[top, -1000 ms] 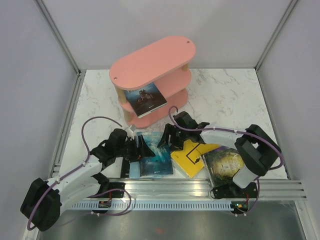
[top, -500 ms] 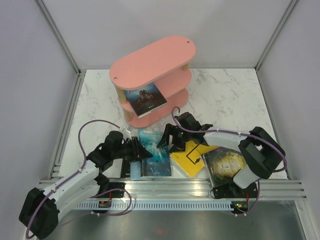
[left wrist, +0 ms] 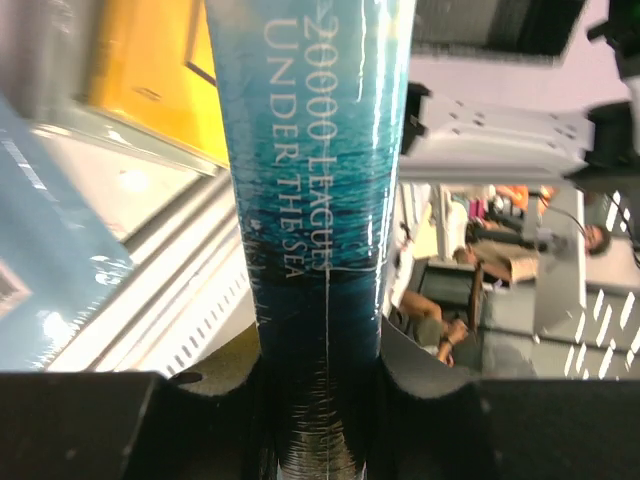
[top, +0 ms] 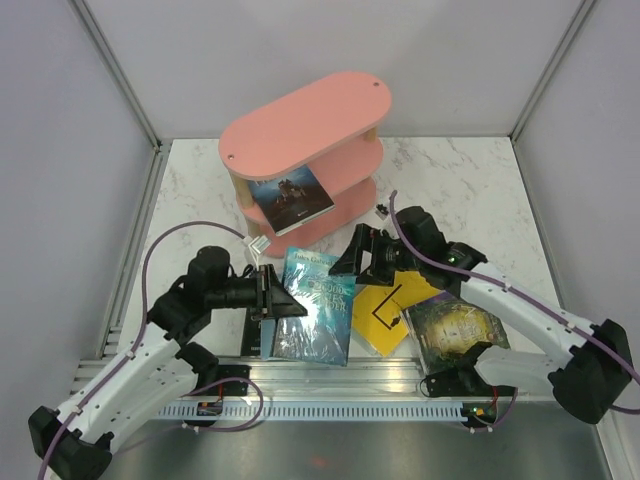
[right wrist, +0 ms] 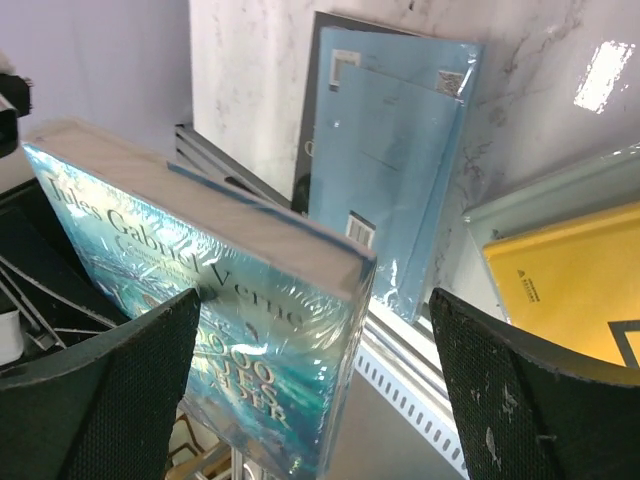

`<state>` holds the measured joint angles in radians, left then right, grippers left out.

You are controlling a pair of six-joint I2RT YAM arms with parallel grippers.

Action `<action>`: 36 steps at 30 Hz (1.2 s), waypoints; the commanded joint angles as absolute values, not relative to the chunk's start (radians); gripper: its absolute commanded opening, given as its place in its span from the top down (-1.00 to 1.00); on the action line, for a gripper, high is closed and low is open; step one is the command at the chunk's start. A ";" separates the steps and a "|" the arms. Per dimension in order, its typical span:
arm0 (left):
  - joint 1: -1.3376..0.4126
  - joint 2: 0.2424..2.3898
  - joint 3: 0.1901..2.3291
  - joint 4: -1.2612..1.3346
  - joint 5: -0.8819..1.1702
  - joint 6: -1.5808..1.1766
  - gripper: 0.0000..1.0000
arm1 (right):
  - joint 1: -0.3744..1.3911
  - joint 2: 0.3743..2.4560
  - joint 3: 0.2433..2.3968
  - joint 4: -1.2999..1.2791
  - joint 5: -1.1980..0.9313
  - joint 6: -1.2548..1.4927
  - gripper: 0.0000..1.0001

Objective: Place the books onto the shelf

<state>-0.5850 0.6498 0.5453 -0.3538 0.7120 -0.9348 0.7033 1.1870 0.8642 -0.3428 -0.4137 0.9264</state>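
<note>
My left gripper (top: 272, 300) (left wrist: 320, 375) is shut on the spine of the teal-blue book (top: 318, 305) (left wrist: 315, 170), which it holds raised and tilted above the table. My right gripper (top: 362, 258) (right wrist: 320, 385) stands open at the book's far end, and the book's corner (right wrist: 250, 330) sits between its fingers, close to the left one (right wrist: 110, 390). The pink shelf (top: 300, 125) stands behind, with a dark castle book (top: 292, 198) on its middle tier. A yellow book (top: 385, 310) and a green-gold book (top: 455, 325) lie flat at the front right.
A pale blue book (right wrist: 390, 160) lies on a black book (right wrist: 318, 60) beneath the raised one, near the aluminium rail (top: 400, 375) at the table's front edge. Grey walls enclose the marble table (top: 460, 190) on three sides.
My left gripper has shut on the teal-blue book and lifted it off the pile, tilting it up. My right gripper has risen, moved back and opened wider.
</note>
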 commanded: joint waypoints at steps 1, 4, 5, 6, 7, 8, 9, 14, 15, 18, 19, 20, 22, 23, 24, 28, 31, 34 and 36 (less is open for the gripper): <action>-0.588 0.634 0.693 -0.270 0.949 -0.940 0.95 | 0.684 1.096 0.929 -0.446 -0.391 0.905 -0.96; -0.588 0.646 0.819 -0.276 0.930 -0.942 0.95 | 0.678 1.046 0.974 -0.454 -0.385 0.922 -0.96; -0.588 0.658 0.897 -0.281 0.916 -0.940 0.95 | 0.677 1.039 0.989 -0.456 -0.382 0.923 -0.96; -0.588 0.696 0.938 -0.281 0.901 -0.939 0.95 | 0.675 1.032 1.021 -0.456 -0.374 0.933 -0.96; -0.588 0.715 0.980 -0.282 0.864 -0.936 0.95 | 0.675 1.029 1.040 -0.456 -0.370 0.936 -0.96; -0.588 0.741 1.067 -0.287 0.842 -0.930 0.95 | 0.672 1.029 1.057 -0.456 -0.367 0.943 -0.96; -0.588 0.762 1.112 -0.313 0.812 -0.901 0.95 | 0.672 1.029 1.092 -0.456 -0.358 0.946 -0.96; -0.569 0.934 1.343 -0.337 0.632 -0.848 0.96 | 0.666 1.051 1.189 -0.433 -0.321 0.986 -0.96; -0.560 0.957 1.368 -0.341 0.611 -0.842 0.95 | 0.664 1.057 1.206 -0.413 -0.315 0.995 -0.96; -0.509 1.029 1.460 -0.341 0.540 -0.836 0.95 | 0.663 1.091 1.241 -0.350 -0.304 1.031 -0.96; -0.474 1.046 1.485 -0.339 0.505 -0.833 0.95 | 0.663 1.107 1.252 -0.336 -0.304 1.038 -0.96; -0.456 1.080 1.533 -0.341 0.485 -0.830 0.95 | 0.663 1.114 1.264 -0.316 -0.293 1.054 -0.96; -0.398 1.115 1.583 -0.344 0.430 -0.821 0.95 | 0.661 1.124 1.287 -0.292 -0.291 1.066 -0.96; -0.376 1.155 1.633 -0.341 0.428 -0.824 0.95 | 0.661 1.127 1.292 -0.278 -0.294 1.069 -0.96; -0.356 1.182 1.660 -0.342 0.428 -0.825 0.95 | 0.661 1.129 1.295 -0.275 -0.301 1.069 -0.96; -0.250 1.288 1.782 -0.342 0.416 -0.857 0.95 | 0.661 1.123 1.263 -0.275 -0.324 1.081 -0.96; -0.175 1.371 1.848 -0.357 0.443 -0.899 0.95 | 0.661 1.101 1.220 -0.259 -0.321 1.100 -0.96; -0.118 1.446 1.894 -0.431 0.519 -0.926 0.95 | 0.658 1.095 1.209 -0.259 -0.324 1.098 -0.96; -0.103 1.466 1.896 -0.498 0.545 -0.928 0.95 | 0.657 1.095 1.212 -0.264 -0.328 1.094 -0.96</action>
<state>-0.1314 1.4540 1.8179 -0.5365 0.4625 -0.8864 0.6632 1.1149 1.2137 -0.2993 -0.3172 1.0843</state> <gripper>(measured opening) 0.344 0.982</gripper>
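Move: The left hand already holds 20000 Leagues by its spine edge, the book reaching out to the hand's right. The shelf's top board lies about 30 cm ahead of this hand, 6 cm to its right and 12 cm higher. The Heights book, in the upper gap, is some 20 cm ahead and 2 cm right at hand height. The light-blue book lies 18 cm below, 4 cm ahead and 3 cm right. From the empty right hand the top board is about 21 cm ahead, 8 cm left, 14 cm up. Keeping its pinch on the spine of 20000 Leagues, the left hand first climbs nearly straight up, then sweeps forward past the Heights book and over the left part of the shelf's top, about 25 cm up and 30 cm forward in all, easing left late and turning some 40 degrees counter-clockwise. The right hand, fingers still wide open, rises about 20 cm and stops near the shelf's front. ##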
